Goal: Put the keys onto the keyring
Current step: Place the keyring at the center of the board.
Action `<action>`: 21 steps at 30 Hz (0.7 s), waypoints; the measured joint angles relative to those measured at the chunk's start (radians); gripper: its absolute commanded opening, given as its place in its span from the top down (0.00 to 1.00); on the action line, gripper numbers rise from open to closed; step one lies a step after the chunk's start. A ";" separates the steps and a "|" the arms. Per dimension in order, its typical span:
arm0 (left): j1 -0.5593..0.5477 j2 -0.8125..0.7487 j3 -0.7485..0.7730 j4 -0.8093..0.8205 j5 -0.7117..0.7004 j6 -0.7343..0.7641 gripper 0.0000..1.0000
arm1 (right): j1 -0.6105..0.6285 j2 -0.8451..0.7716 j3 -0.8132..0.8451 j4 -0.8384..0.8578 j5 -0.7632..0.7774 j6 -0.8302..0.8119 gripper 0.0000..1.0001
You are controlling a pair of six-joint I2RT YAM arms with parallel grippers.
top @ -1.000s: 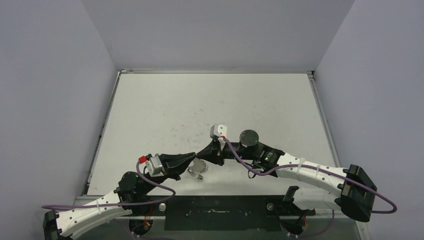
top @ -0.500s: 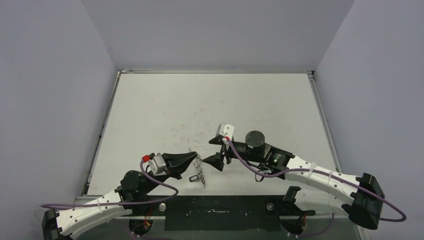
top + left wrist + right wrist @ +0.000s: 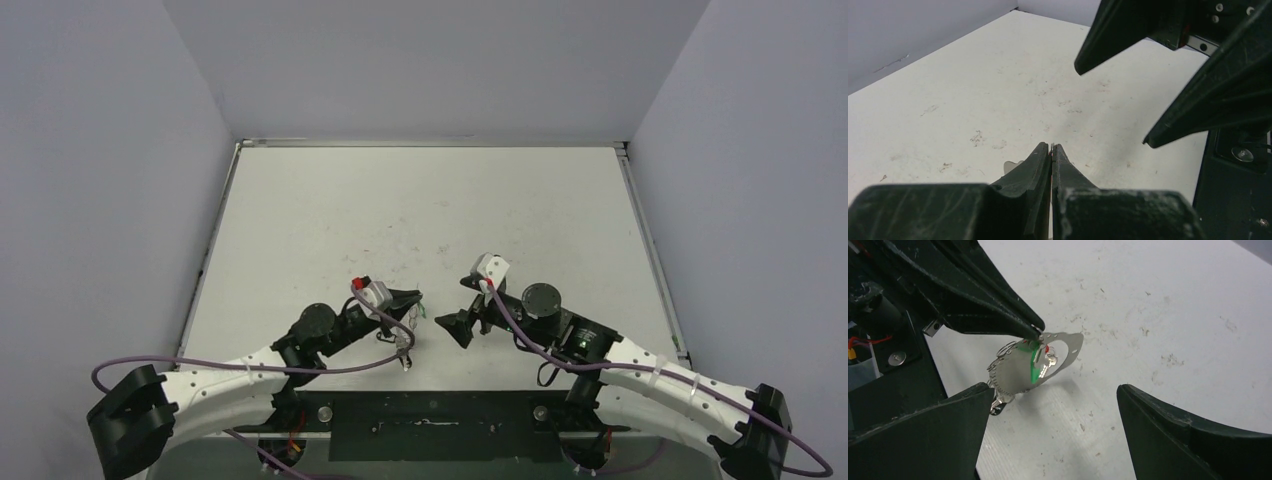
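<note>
The keyring (image 3: 1064,346), a thin silver loop with a toothed lower edge, hangs above the table from my left gripper (image 3: 1038,333), which is shut on its upper rim. Inside the loop hang the keys: a green tag (image 3: 1035,366), a speck of red (image 3: 1047,348) and a silver blade (image 3: 1051,360). In the top view the keyring (image 3: 403,342) dangles below the left gripper (image 3: 414,298). My right gripper (image 3: 1058,432) is open and holds nothing, a short way back from the ring; in the top view the right gripper (image 3: 456,306) stands just right of it. The left wrist view shows the left gripper (image 3: 1051,147) shut.
The white table (image 3: 420,210) carries faint scuff marks. The black base plate (image 3: 430,425) runs along the near edge under both arms. Grey walls close in the left, right and back. The right arm's fingers (image 3: 1218,95) fill the left wrist view's upper right.
My right gripper has opened, let go of the keyring and drawn back to the right. The left arm has swung right and forward, still carrying the keyring.
</note>
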 measured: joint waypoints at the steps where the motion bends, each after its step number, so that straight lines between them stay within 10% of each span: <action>1: 0.018 0.039 0.008 0.029 0.023 -0.008 1.00 | -0.001 -0.006 -0.011 -0.012 0.010 0.014 0.00; 21: 0.093 0.866 0.199 0.526 0.240 -0.174 1.00 | -0.014 -0.172 -0.141 -0.203 0.393 0.344 0.05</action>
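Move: Your closed left fingers already hold the keyring by its upper edge. Its middle hangs about 7 cm below them and 2 cm to the left. The green tag hangs some 4 cm straight below the fingers, the black tag 12 cm below, 4 cm back and 3 cm left. The open middle of the board lies roughly 8 cm ahead, 8 cm right and 18 cm down; from the empty right hand, 10 cm ahead, 2 cm right and 19 cm down. Lower the left gripper about 9 cm towards the open middle of the board while carrying it some 8 cm right and a little forward, drifting right first and then sinking faster. Keep the fingers shut on the keyring's edge, tipping them down slightly. Draw the wide-open right gripper right and down out of the way, turning it clockwise some 30 degrees and tipping it down. ##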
